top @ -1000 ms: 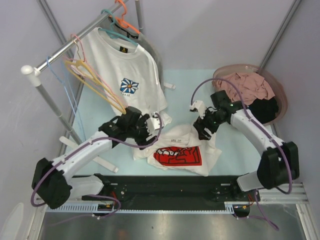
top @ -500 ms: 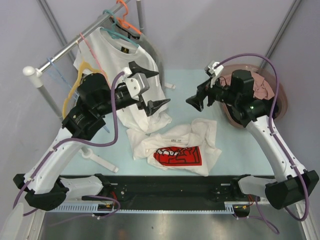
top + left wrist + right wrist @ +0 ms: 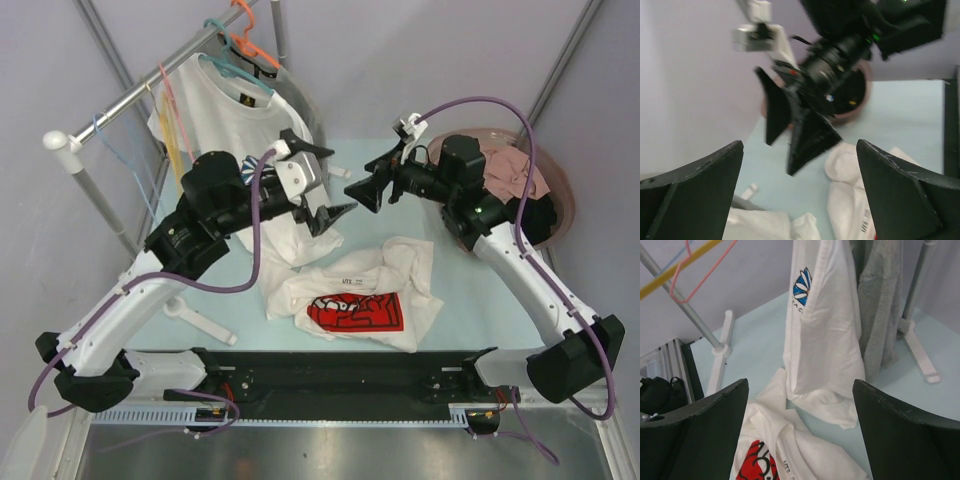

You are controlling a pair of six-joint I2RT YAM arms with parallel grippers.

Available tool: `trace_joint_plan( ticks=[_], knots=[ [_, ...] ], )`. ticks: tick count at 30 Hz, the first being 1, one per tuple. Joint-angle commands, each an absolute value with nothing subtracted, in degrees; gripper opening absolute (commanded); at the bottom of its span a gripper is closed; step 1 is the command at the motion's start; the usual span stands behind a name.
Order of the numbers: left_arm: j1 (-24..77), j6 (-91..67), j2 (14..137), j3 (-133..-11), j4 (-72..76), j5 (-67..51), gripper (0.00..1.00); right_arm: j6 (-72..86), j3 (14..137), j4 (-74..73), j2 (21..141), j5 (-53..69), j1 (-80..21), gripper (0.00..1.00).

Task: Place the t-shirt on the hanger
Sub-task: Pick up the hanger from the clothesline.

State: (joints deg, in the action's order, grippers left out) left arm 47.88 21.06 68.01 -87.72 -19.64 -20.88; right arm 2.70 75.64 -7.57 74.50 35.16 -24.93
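Observation:
The t-shirt [image 3: 352, 297], white with a red print, lies crumpled on the pale blue table near the front; it also shows in the right wrist view [image 3: 790, 450] and the left wrist view [image 3: 855, 200]. The hanger [image 3: 175, 110], thin and pale pink, hangs on the rail at the left, apart from both grippers. My left gripper [image 3: 344, 178] [image 3: 800, 150] is raised above the table, open and empty. My right gripper [image 3: 370, 186] [image 3: 800, 382] faces it from lower down, with a gap between them, also open and empty. Both hover above and behind the t-shirt.
A white daisy-print t-shirt [image 3: 240, 120] hangs on a teal hanger from the rail [image 3: 115, 103], its hem touching the table, with a grey garment [image 3: 880, 300] behind it. Yellow, blue and orange hangers share the rail. A pink basin [image 3: 545, 165] of clothes stands at the back right. The rack's white foot [image 3: 200, 322] lies front left.
Both arms have lifted off the t-shirt and swung up, so the grippers now face each other above the table. Both jaws have opened wider. The t-shirt stays on the table.

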Motion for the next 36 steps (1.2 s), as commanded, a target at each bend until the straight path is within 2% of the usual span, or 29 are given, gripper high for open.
trace_joint_plan(
  ticks=[1,4,10,14,22,27,36],
  knots=[
    [47.9,23.1,68.8,-95.7,-9.6,-8.3,1.00,7.8,77.8,2.7,75.7,34.0,-27.7,0.89],
    [47.9,25.8,70.2,-102.8,-7.4,-3.4,1.00,9.3,77.8,8.8,76.7,34.0,-30.6,0.90],
    [47.7,32.9,72.3,-108.7,-1.9,5.4,1.00,12.9,78.0,20.2,79.3,31.6,-38.1,0.91],
    [46.8,35.4,72.7,-109.4,3.4,9.9,1.00,9.8,81.0,19.2,83.3,24.0,-44.0,0.90],
    [42.0,33.7,72.8,-109.6,3.7,11.4,1.00,2.8,91.0,18.3,92.2,11.8,-52.4,0.86],
    [40.5,32.9,72.0,-108.9,3.3,11.1,1.00,3.1,98.2,16.6,96.6,12.2,-54.5,0.86],
    [38.5,32.7,70.1,-107.5,2.6,10.5,1.00,-1.1,100.3,13.5,101.7,9.8,-57.6,0.86]
  ],
)
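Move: The pink hanger, on the rail, has its middle roughly 32 cm left, 7 cm ahead of and 10 cm above the open right gripper; its near lower corner reaches back towards the robot. The yellow hanger hangs some 3 cm farther left, and the blue one about 8 cm left and 7 cm nearer the robot than the pink one. The hung white shirt is about 20 cm left and 10 cm ahead of the right gripper, slightly lower. From the left gripper, the pink hanger is about 24 cm left and 13 cm ahead, near level. Send the open right gripper left about 22 cm, with a rise of some 7 cm, across the front of the hung white shirt to the near lower corner of the pink and yellow hangers, without closing. Meanwhile lift the empty left gripper out of the way, up about 22 cm and then mostly left, swinging its fingers counter-clockwise by some 40 degrees and tipping them upwards. ##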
